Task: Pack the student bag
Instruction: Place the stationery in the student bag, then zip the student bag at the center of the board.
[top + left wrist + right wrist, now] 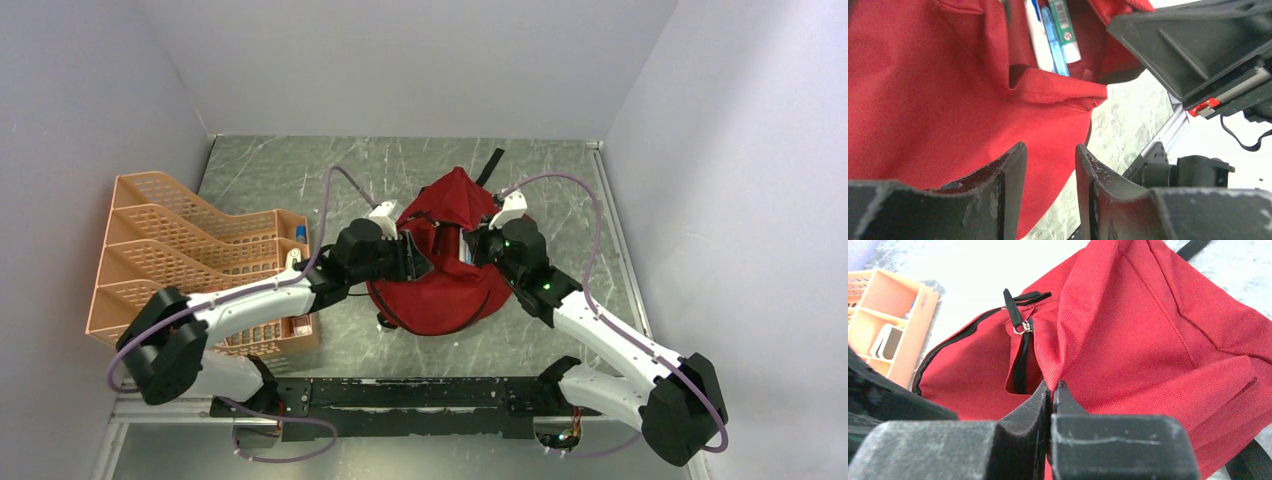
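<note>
The student bag [440,295], red fabric with black zippers, lies in the middle of the table with its top opening gaping. My left gripper [418,262] hovers at the bag's left rim. In the left wrist view, the left gripper [1048,146] is open, with only red cloth [923,100] and table behind the gap. White, blue and green packs [1055,30] stick out of the bag's inside. My right gripper [472,248] is at the right rim. In the right wrist view, the right gripper [1053,385] is shut, pinching a fold of the bag [1148,340]. A zipper pull [1020,327] hangs by the open slit.
An orange mesh organiser [200,260] stands at the table's left, holding a few items, and it also shows in the right wrist view [888,325]. A black strap [490,165] trails behind the bag. A black rail [400,395] runs along the near edge. Walls close in on three sides.
</note>
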Robot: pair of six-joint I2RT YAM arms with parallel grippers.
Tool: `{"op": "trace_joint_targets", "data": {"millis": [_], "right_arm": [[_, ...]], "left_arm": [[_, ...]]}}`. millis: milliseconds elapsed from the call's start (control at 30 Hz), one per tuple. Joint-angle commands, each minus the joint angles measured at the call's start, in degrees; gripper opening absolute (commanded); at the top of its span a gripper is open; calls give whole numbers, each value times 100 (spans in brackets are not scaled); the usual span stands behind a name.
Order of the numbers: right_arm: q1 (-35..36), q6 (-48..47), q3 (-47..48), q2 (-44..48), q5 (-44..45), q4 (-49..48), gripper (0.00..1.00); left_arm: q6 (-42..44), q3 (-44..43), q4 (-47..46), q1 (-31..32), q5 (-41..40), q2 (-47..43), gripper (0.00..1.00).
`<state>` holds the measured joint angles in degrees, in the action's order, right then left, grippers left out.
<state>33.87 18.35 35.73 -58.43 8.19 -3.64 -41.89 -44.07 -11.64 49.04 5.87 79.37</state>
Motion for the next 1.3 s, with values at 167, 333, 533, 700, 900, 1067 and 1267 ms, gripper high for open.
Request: {"op": "trace_joint_targets", "data": {"millis": [167, 333, 533, 700, 900, 1067, 1267], "right_arm": [[55, 11, -9, -361, -309, -186, 0], [51, -87, -73, -686, -455, -94, 0], [68, -182, -233, -958, -304, -141, 0], [68, -261, -245, -1170, -104, -150, 0], [76, -252, -308, -1278, -127, -153, 8], [87, -249, -271, -1287, -208, -31, 25], [93, -270, -166, -1014, -309, 10, 36]], "left_arm": [[83, -228, 2124, -61, -1969, -698, 48], [34, -242, 1789, -81, -1573, -490, 54], [159, -566, 1245, -84, -1141, -218, 57], [163, -918, 1015, -100, -1122, 41, 65], [-329, -1461, 1365, -245, -1386, 623, 66], [-649, -1576, 1344, -648, -1045, 1002, 66], [-646, -1559, 998, -1163, -537, 1251, 66]]}}
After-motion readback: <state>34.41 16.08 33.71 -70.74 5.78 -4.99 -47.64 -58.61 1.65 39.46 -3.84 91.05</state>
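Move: The zipper pulls at the left end of the bag's opening lie about 11 cm ahead of the empty left hand, neither left nor right, some 5 cm lower. From that hand the stationery inside is about 5 cm ahead, 7 cm right and 5 cm below. The right hand still pinches the opening's raised edge; its lower lip is some 9 cm below and 1 cm left, level fore and aft, the stationery 1 cm ahead, 2 cm left and 8 cm below, the pulls 6 cm ahead, 8 cm left and 7 cm below. The right hand lowers the pinched edge of the bag's opening almost straight down by about 8 cm, tipping a little nose-down, and near the bottom parts its fingers and lets go of the cloth. The empty left hand meanwhile swings left, comes back to the right while rising, then reaches forward and down towards the zipper pulls, ending some 10 cm farther forward and a little left, turned about 20 degrees counter-clockwise with its fingers spread wider and the pulls still beyond the tips. ##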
